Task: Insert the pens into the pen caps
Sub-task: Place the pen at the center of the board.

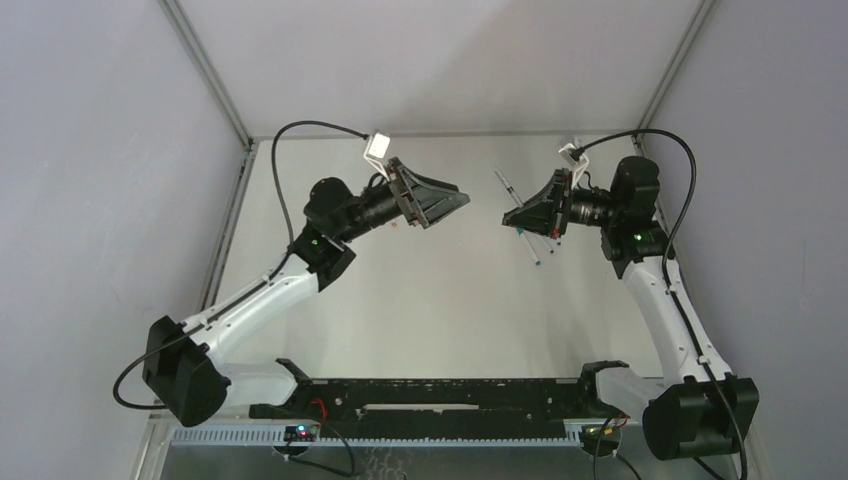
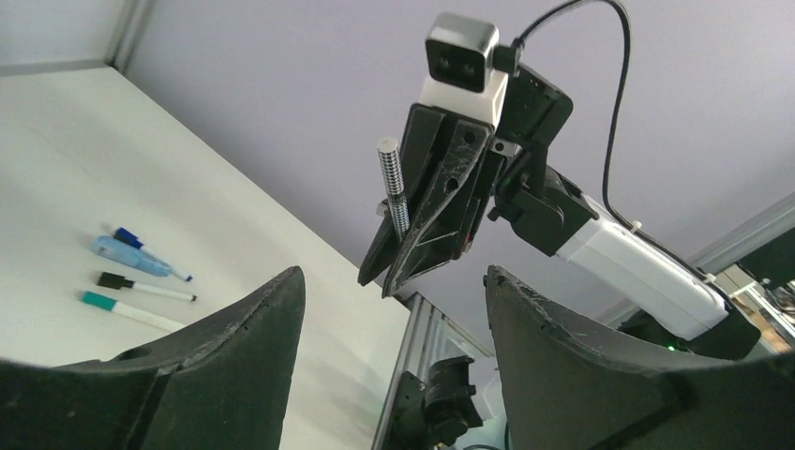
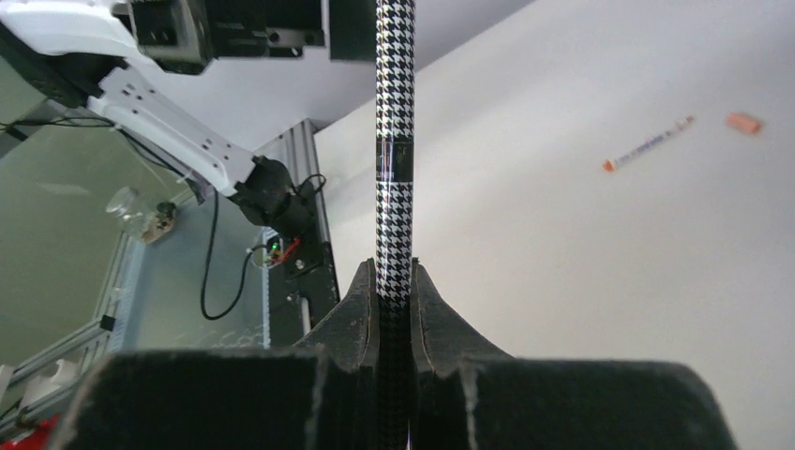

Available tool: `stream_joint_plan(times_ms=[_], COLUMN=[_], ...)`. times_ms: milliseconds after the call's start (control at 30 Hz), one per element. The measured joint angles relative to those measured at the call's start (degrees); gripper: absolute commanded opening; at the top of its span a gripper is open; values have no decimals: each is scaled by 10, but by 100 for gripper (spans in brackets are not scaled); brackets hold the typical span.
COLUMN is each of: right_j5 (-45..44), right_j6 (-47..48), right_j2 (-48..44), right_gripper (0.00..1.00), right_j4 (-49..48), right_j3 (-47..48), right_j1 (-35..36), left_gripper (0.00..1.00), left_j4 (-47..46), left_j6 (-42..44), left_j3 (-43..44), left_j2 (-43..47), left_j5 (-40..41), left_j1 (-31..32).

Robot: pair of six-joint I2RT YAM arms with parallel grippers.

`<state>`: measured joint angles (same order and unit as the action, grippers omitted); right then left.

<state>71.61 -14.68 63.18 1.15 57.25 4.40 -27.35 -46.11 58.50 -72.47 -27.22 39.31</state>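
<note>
My right gripper (image 3: 395,267) is shut on a black-and-white houndstooth pen (image 3: 395,112) that sticks straight out past its fingertips. In the top view this pen (image 1: 506,186) points up and left from the right gripper (image 1: 510,216), held above the table. My left gripper (image 2: 394,274) is open with nothing between its fingers; it faces the right gripper (image 2: 427,216) and the pen (image 2: 393,184) across a short gap. On the table lie a thick light-blue pen (image 2: 129,254), a black-capped pen (image 2: 142,285) and a teal-capped pen (image 2: 125,308). Elsewhere lie an orange-tipped white pen (image 3: 649,144) and a salmon-pink eraser (image 3: 743,122).
The pens on the table lie under the right gripper in the top view (image 1: 536,250). A metal frame rail (image 2: 405,361) borders the table, and grey walls close it in. The arm bases and a black rail (image 1: 440,400) run along the near edge.
</note>
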Motion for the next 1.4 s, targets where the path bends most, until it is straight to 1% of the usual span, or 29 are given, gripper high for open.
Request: stream_joint_plan(times_ms=[100,233,500,700,867,967,1167,1400], right_j5=[-11,-52,-201,-289,-325,-342,-376,-397], right_j6=[37,99,221,282,323,339,330,327], right_j2=[-15,-26,-24,17,71,123,199,264], right_gripper=[1,3,3,3,1,1,2,4], right_j4=[35,96,214,261,286,299,269,250], right_j3=[-17,-34,-63,-63,-62,-50,-42,-26], right_j1=[-16,-32,-37,-37,-64,-77,-78,-78], left_gripper=[75,75,75,75,75,75,75,75], left_j4=[-4,6,27,31,31,30,31,30], left_j6=[7,21,41,41,41,41,41,40], left_j3=[-22,-51,-103,-119,-127,-134,-149,-157], left_j2=[21,48,100,106,106,105,106,104], left_j5=[1,7,33,42,45,46,48,52], left_j1=[-19,-47,-92,-97,-98,-99,-101,-106])
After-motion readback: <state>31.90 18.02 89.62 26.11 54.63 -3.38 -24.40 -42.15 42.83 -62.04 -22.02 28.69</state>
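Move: The right hand holds the checkered pen high over the board. The green pen, nearest of the laid-out row the held pen is being brought to, lies about 14 cm ahead, 10 cm to its right and 33 cm below. Beside the green pen, at the same depth, are the black pen, 17 ahead and 13 right, and the blue highlighter, roughly 21 ahead and 16 right. From the left hand, the green pen is some 14 ahead, 17 right and 39 below. Keeping the checkered pen pinched, the right hand swoops down some 26 cm while drawing off about 13 cm to its right and a little forward, towards the near end of the green pen, its level fingers tipping to about 45 degrees below level as the hand swings clockwise. The empty left hand stays open and backs away leftward about 8 cm, then mostly sinks about as far, turning slightly counter-clockwise. ##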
